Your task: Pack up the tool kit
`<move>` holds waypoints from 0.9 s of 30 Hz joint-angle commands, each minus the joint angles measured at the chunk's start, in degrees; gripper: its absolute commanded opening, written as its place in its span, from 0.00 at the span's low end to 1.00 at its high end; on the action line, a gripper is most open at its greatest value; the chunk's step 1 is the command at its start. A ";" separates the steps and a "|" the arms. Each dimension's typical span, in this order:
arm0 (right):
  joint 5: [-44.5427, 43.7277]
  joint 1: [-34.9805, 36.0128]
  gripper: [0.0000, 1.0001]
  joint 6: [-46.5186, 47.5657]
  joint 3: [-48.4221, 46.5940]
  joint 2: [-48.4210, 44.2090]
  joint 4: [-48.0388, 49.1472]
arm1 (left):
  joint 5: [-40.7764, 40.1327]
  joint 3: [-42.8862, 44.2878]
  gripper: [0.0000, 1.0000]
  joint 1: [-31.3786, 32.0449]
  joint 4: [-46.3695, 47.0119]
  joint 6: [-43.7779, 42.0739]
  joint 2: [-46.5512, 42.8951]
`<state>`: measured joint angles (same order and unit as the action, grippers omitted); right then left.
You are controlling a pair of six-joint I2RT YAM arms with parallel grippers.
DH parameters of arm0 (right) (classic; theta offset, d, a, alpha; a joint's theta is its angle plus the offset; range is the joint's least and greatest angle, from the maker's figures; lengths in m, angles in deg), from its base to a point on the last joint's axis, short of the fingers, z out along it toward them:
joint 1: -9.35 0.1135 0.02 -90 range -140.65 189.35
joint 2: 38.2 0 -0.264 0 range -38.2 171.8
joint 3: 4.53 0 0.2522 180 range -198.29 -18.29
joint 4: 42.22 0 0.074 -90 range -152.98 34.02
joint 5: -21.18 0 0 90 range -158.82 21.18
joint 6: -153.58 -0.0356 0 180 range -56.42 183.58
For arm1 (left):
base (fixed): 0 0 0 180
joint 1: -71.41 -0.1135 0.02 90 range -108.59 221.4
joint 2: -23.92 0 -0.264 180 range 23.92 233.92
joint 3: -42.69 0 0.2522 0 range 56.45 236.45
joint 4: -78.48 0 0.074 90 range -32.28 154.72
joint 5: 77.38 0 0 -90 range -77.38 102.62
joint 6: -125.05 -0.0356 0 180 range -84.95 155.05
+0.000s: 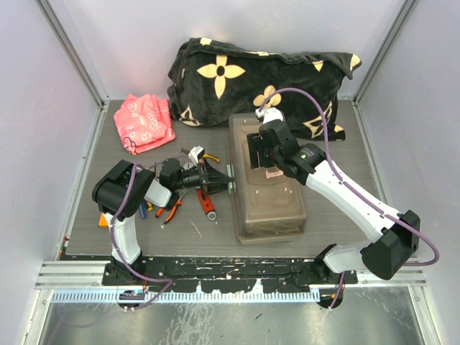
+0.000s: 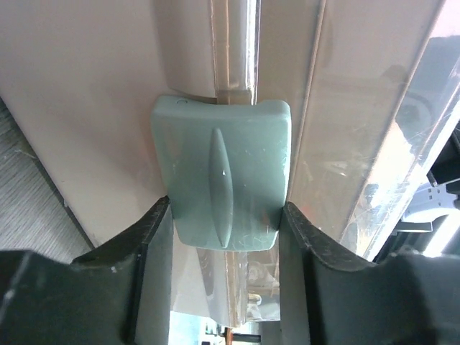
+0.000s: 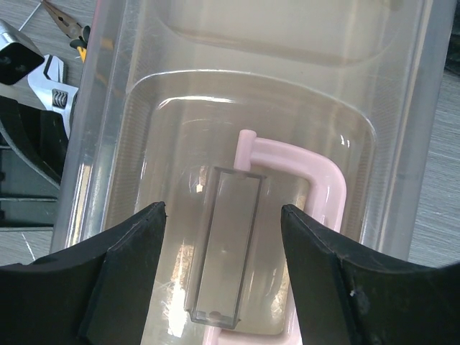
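The tool kit's translucent grey-brown toolbox (image 1: 269, 194) lies closed in the middle of the table. My left gripper (image 1: 227, 177) is at its left side wall (image 2: 93, 108). In the left wrist view the jaws (image 2: 226, 230) are pressed against both sides of a grey-green latch (image 2: 223, 172). My right gripper (image 1: 260, 154) hovers over the lid, open. Its fingers (image 3: 223, 215) straddle the clear centre block (image 3: 223, 244) of the pale pink handle (image 3: 327, 187) with gaps on both sides. Loose tools lie left of the box: red-handled pliers (image 1: 172, 210), a wrench (image 1: 207, 203) and more pliers (image 1: 209, 156).
A black blanket with cream flowers (image 1: 259, 72) is heaped behind the toolbox. A pink patterned packet (image 1: 144, 122) lies at the back left. The wrench head (image 3: 54, 86) and plier tips (image 3: 68, 25) show beside the box in the right wrist view. Walls enclose the table.
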<state>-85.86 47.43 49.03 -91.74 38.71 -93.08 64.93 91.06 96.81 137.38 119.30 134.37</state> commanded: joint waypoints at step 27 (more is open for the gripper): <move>0.82 0.07 0.70 -0.85 4.51 -2.44 -1.93 | 1.30 5.40 0.00 0.70 -43.18 -22.59 -19.18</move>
<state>-85.46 47.54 49.45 -89.21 36.61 -91.25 66.26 93.40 96.97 105.47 104.74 119.68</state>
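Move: The green latch on the tool box's left side is already between the left fingers, about 1 cm to the right of the hand point. The box's middle is some 11 cm right and 1 cm ahead; the wrench lies about 8 cm left, 4 cm back and 10 cm below. From the right hand, the latch is roughly 7 cm left, 7 cm back and 9 cm below. Left hand slips off the latch, backing about 2 cm, then rising 1 cm, fingertips tipping down 10 degrees, closing. ##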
